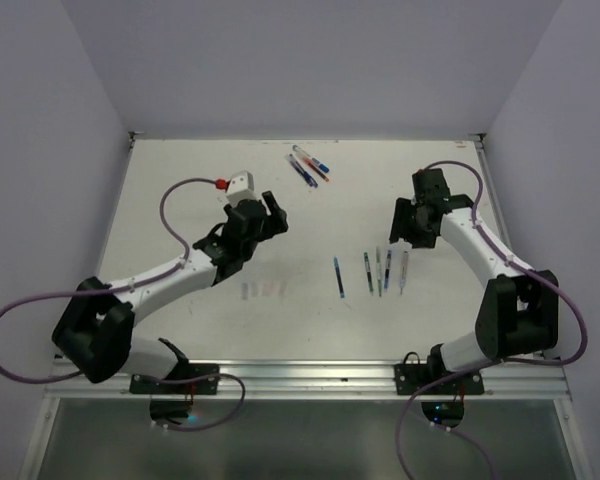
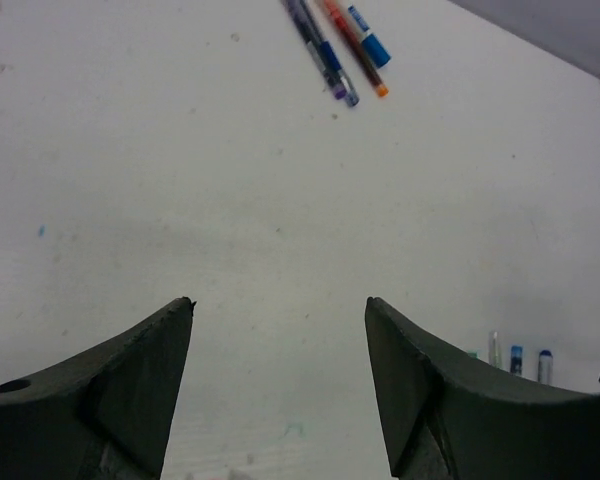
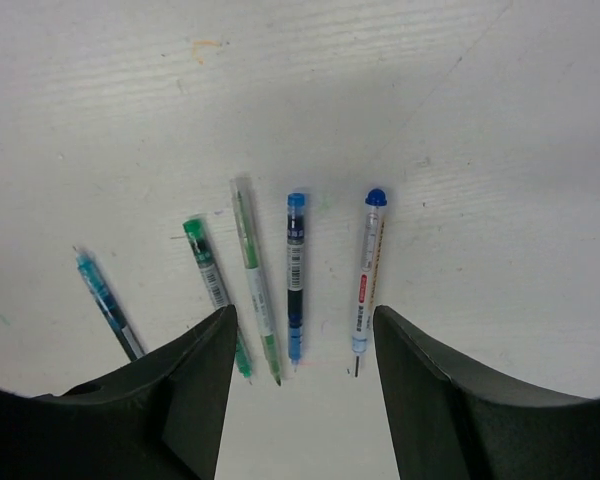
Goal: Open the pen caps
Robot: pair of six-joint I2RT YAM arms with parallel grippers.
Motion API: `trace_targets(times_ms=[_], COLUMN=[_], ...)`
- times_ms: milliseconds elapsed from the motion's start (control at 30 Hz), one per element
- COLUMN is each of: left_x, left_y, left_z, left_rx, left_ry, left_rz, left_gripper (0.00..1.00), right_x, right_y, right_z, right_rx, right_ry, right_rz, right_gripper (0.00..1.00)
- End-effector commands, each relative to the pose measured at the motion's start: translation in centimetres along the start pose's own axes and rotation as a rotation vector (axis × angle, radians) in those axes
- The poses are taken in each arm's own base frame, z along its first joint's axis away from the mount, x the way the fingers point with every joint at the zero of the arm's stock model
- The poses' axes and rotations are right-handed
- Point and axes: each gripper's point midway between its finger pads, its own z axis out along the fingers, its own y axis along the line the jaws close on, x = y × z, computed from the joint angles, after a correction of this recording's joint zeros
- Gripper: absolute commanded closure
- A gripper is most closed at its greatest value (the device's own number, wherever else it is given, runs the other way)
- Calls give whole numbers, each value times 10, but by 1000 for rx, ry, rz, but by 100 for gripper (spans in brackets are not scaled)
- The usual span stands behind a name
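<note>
Four pens (image 1: 309, 165) lie together at the far middle of the table; in the left wrist view they are a purple one, a dark blue one (image 2: 321, 48), a red-orange one (image 2: 354, 44) and one with a blue cap (image 2: 371, 47). A row of several pens (image 1: 378, 270) lies before the right arm. In the right wrist view their writing tips are bare: green (image 3: 216, 293), blue (image 3: 296, 275), clear with a blue end (image 3: 365, 280). My left gripper (image 1: 276, 214) is open and empty over bare table (image 2: 280, 305). My right gripper (image 1: 400, 238) is open and empty just above the row's tips (image 3: 302, 325).
A few small pale short pieces (image 1: 263, 289) lie on the table in front of the left arm; I cannot tell whether they are caps. One blue pen (image 1: 338, 277) lies a little left of the row. Walls close the table on three sides.
</note>
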Motion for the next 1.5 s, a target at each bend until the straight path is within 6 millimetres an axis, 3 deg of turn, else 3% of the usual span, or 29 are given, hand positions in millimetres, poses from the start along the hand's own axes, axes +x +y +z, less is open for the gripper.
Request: trace_targets(times_ms=[0,133,300,433,567,700,833,967,1033,1067,1100,1133,1167,1200,1233,1267,1333,1367,1467], left_x=[-25,-31,-42,-42,-39,-23,-23,-55,-65,-70,-70,-72,-76,-79,-81,-83,-83,-84,-75], left_y=[-35,-61,-75,-76,-75,-70,-64,-59,-53,-45,-38,-33,-26,-21,-17,-10,-1,3,14], left_z=[33,95,160,195,217,239,232,202,191,190,184,181,178,168,164,160,147,143,128], left_rx=[-10,-109,-128,-147,-142,-160,-144,-73,-84,-94,-115,-118,-125,-126,-130,-142,-148,-153,-164], left_ry=[1,69,78,88,88,128,109,-31,-35,-25,-3,1,-2,-7,-11,-18,-20,-20,-3], left_rz=[-14,-28,-70,-77,-103,-104,-139,-202,-203,-211,-206,-208,-215,-218,-221,-223,-229,-236,-237], left_gripper=[28,29,32,32,33,34,36,35,35,34,34,33,33,33,33,33,33,33,32], right_x=[-16,-15,-11,-8,-6,-5,-10,-31,-46,-64,-70,-69,-87,-92,-89,-106,-110,-127,-141], right_y=[21,35,46,49,48,46,69,100,116,129,135,145,159,168,179,194,206,218,246], right_z=[-28,-34,-33,-28,-22,-14,-3,7,18,14,16,31,25,28,44,40,60,56,67], right_rx=[-70,-89,-115,-124,-122,-115,-222,-301,-315,-333,-338,-335,-355,-362,-371,-397,-404,-435,-489], right_ry=[-70,-84,-92,-91,-93,-93,-111,-181,-200,-238,-244,-225,-275,-288,-268,-315,-294,-336,-362], right_rz=[1,-37,-61,-71,-80,-84,-122,-168,-182,-194,-207,-235,-271,-292,-323,-345,-361,-355,-386], right_gripper=[39,39,39,39,39,39,39,39,39,39,39,39,39,39,40,40,41,42,44])
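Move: The purple pen, leftmost of the remaining pile, has its middle about 33 cm ahead of the right hand, 25 cm to its left and 8 cm below. The blue pen touches its right side; the orange pen lies some 3 cm right of it and 2 cm farther out, the blue marker another 3 cm beyond the orange one. From the left hand, the purple pen is about 32 cm ahead, 7 cm right and 13 cm below. Towards the pile of remaining pens, the open right hand rises a little and shifts about 4 cm left, pauses, then sweeps forward and left, 24 cm in all, turning some 25 degrees counter-clockwise and tipping up. The left hand, also open, reaches forward-right and sinks towards the same pile, then backs off, swings left and climbs again, ending about 16 cm forward of its start. ##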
